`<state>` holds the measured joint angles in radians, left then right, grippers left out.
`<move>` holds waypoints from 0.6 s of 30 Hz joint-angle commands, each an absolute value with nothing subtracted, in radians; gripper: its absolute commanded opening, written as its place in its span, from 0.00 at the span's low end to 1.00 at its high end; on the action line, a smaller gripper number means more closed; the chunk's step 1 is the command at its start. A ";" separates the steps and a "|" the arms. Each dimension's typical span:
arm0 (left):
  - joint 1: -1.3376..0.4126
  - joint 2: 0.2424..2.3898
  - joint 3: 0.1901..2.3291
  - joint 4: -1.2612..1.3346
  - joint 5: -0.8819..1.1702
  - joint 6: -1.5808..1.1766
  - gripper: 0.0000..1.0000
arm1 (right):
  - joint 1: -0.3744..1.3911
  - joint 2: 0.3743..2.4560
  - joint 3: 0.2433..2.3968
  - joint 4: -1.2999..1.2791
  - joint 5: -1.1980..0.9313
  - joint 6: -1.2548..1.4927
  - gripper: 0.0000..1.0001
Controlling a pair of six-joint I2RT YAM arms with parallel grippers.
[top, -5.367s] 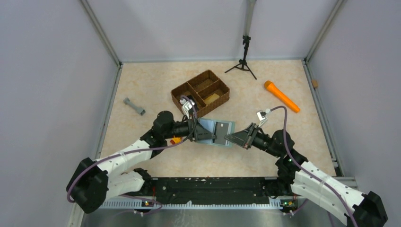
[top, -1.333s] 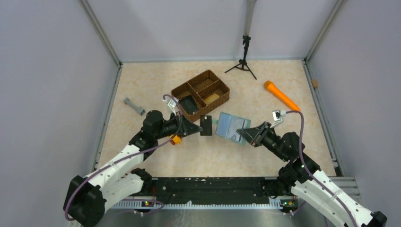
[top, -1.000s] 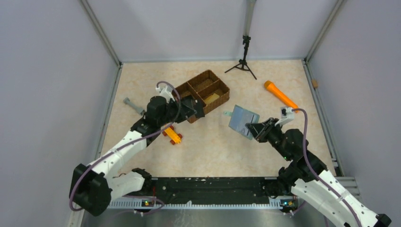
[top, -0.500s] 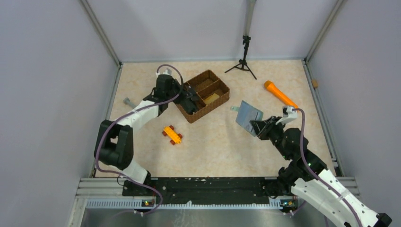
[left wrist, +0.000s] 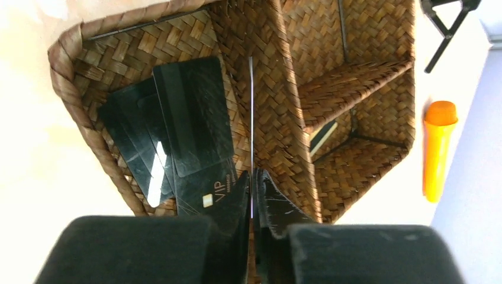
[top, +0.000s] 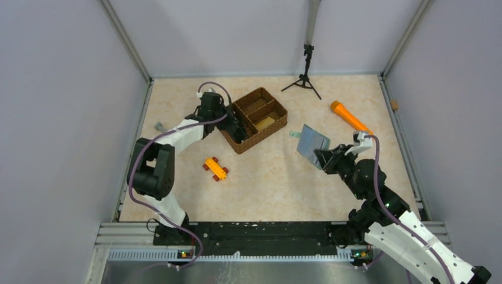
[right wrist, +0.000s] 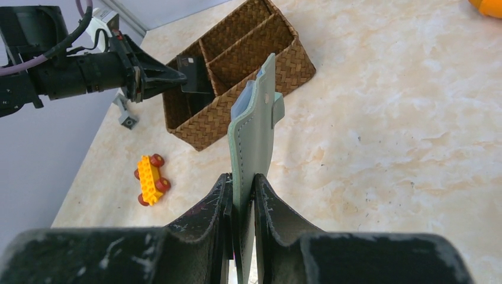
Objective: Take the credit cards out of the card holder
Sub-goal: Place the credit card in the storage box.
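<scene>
My left gripper (left wrist: 252,173) is shut on a thin credit card (left wrist: 251,106), seen edge-on as a pale line above the brown woven basket (left wrist: 278,89). The right wrist view shows that dark card (right wrist: 190,71) hanging over the basket's left compartment. Several dark credit cards (left wrist: 183,118) lie flat in that compartment. My right gripper (right wrist: 241,177) is shut on the lower edge of the grey-green card holder (right wrist: 254,124). The holder (top: 312,141) is held upright off the table, right of the basket (top: 260,92), with its tab pointing left.
A yellow toy car (top: 215,168) sits on the table in front of the basket. An orange cylinder (top: 351,120) lies at the back right, a small black tripod (top: 305,74) at the back wall, and a grey dumbbell-shaped piece (top: 160,126) at the left.
My left arm has swung from the table's middle back to the basket, carrying the dark card over its left compartment. My right gripper has carried the holder right and tilted it upright.
</scene>
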<state>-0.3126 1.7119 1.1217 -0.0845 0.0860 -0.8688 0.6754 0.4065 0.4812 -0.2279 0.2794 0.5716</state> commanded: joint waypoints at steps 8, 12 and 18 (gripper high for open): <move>-0.288 1.710 1.241 -0.249 0.103 -0.721 0.61 | 0.669 0.442 0.520 -0.169 0.213 0.616 0.00; -0.286 1.602 1.207 -0.334 0.053 -0.671 0.87 | 0.669 0.518 0.510 -0.084 0.091 0.641 0.00; -0.276 1.415 1.098 -0.372 0.178 -0.590 0.99 | 0.669 0.644 0.499 0.065 -0.059 0.726 0.00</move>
<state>-0.2825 1.5444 1.1538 -0.3275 0.0986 -0.6704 0.6743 0.6022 0.4808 -0.1081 0.0643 0.6598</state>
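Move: The left hand still holds a black card on edge in the storage box's left compartment. The stack of black cards there is about 6 cm below it and barely 1 cm ahead and left. The gold card is some 10 cm to the hand's right and 3 cm farther out; the toy car is 7 cm left, 15 cm nearer the robot. From the right hand, still gripping the card holder, the black stack is about 20 cm ahead, 27 cm left and 16 cm down. Down about 1 cm towards the black stack goes the left hand, its fingers already spreading to let go of the card; then it turns back and lifts some 5 cm, drawing back and left off the compartment as the fingers reach nearly full opening. Meanwhile the right hand keeps its pinch on the card holder and carries it left about 5 cm, sinking slightly and swinging counter-clockwise. ##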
